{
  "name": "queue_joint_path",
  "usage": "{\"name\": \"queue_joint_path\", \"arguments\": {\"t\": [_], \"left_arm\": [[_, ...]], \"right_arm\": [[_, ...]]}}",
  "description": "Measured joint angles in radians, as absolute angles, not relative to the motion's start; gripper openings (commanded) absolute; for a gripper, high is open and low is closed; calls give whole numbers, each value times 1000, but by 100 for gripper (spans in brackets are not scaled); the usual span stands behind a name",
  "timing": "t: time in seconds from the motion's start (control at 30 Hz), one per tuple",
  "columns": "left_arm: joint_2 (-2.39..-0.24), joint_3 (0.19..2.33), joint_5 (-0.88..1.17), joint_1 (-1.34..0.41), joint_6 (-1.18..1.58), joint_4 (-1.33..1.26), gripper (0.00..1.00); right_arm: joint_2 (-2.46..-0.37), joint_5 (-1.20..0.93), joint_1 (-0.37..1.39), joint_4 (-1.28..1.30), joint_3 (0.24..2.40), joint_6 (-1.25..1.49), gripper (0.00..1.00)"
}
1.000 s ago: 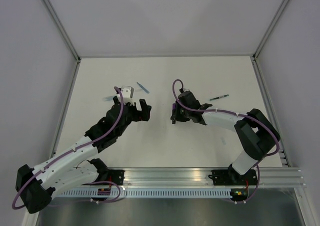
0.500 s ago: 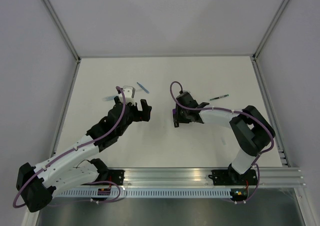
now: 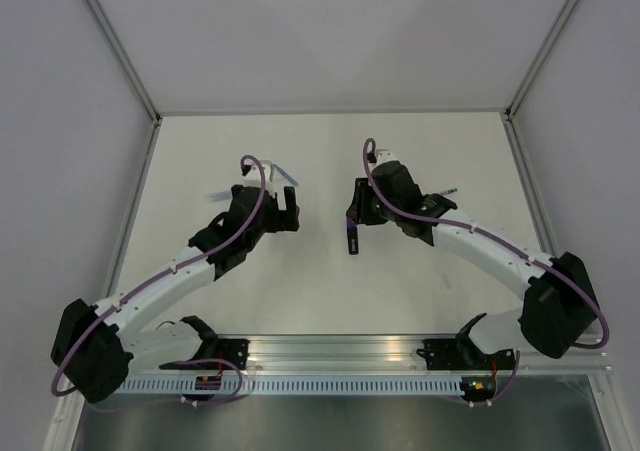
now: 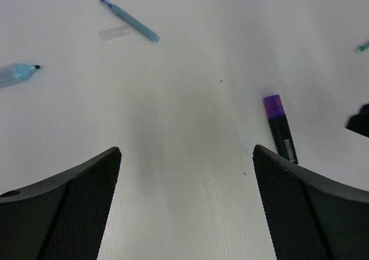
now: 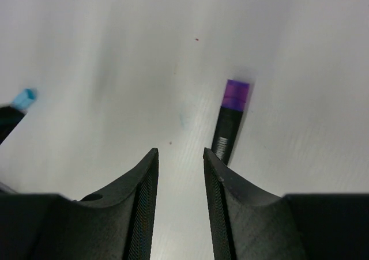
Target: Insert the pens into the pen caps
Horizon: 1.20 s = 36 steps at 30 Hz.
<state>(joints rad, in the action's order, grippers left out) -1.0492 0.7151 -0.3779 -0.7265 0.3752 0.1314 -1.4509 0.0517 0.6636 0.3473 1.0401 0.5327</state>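
Observation:
The black-and-purple marker (image 3: 351,239) lies flat on the white table, its purple end toward the far side. My right gripper (image 3: 358,214) hovers just behind it, open, with nothing between the fingers; in the right wrist view the marker (image 5: 230,121) lies just past the right fingertip of this gripper (image 5: 180,152). My left gripper (image 3: 287,211) stands wide open and empty (image 4: 187,153), with the marker (image 4: 279,127) off to its right. A thin blue pen (image 4: 130,21), a clear cap (image 4: 114,33) and a light blue marker (image 4: 17,74) lie ahead on its left.
A thin dark green pen (image 3: 445,193) lies right of the right arm, partly hidden by it. The thin blue pen (image 3: 287,176) lies behind the left gripper. Aluminium frame posts and grey walls bound the table on three sides.
My right gripper has opened and drawn back toward the far side, leaving the black-and-purple marker on the table. The left gripper has shifted slightly farther away, still open.

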Motion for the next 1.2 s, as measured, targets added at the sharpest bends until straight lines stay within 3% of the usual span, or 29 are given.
{"name": "queue_joint_path", "arguments": {"t": [0.3,0.5,0.6,0.77,1.2], "left_arm": [[-1325,953,-226,-308,479,312,97],[-1513,1165,-215,-227,428,414,96],[-1595,1245,-198,-216,289,414,95],[-1702,1365,60,-159,-110,504,84],[-1815,1389,189,-35,-717,599,76]], "right_arm": [[-1257,-121,664,179,888,528,43],[-1224,-137,664,139,830,530,43],[-1220,-138,664,132,827,530,43],[-1184,-151,664,133,822,530,43],[-1121,-142,664,126,810,527,43]]}}
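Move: The thick light-blue pen lies about 15 cm ahead of the left hand, 19 cm to its left and 16 cm below. Near it are the thin blue pen, some 22 cm ahead and 4 cm left of that hand, and a clear cap, 20 cm ahead and 6 cm left. From the right hand the thick pen is about 14 cm ahead and 36 cm left; the capped black pen is 13 cm beneath it, roughly 2 cm back. To the thick light-blue pen the left hand swings about 15 cm forward and 16 cm left, first diagonally, then straight ahead, finally left and down, sinking some 8 cm in all. Meanwhile it rolls left side up, tips down and turns clockwise, the fingers narrowing partly, still untouching. The right hand, empty and already clear of the black pen, rises and draws back. ##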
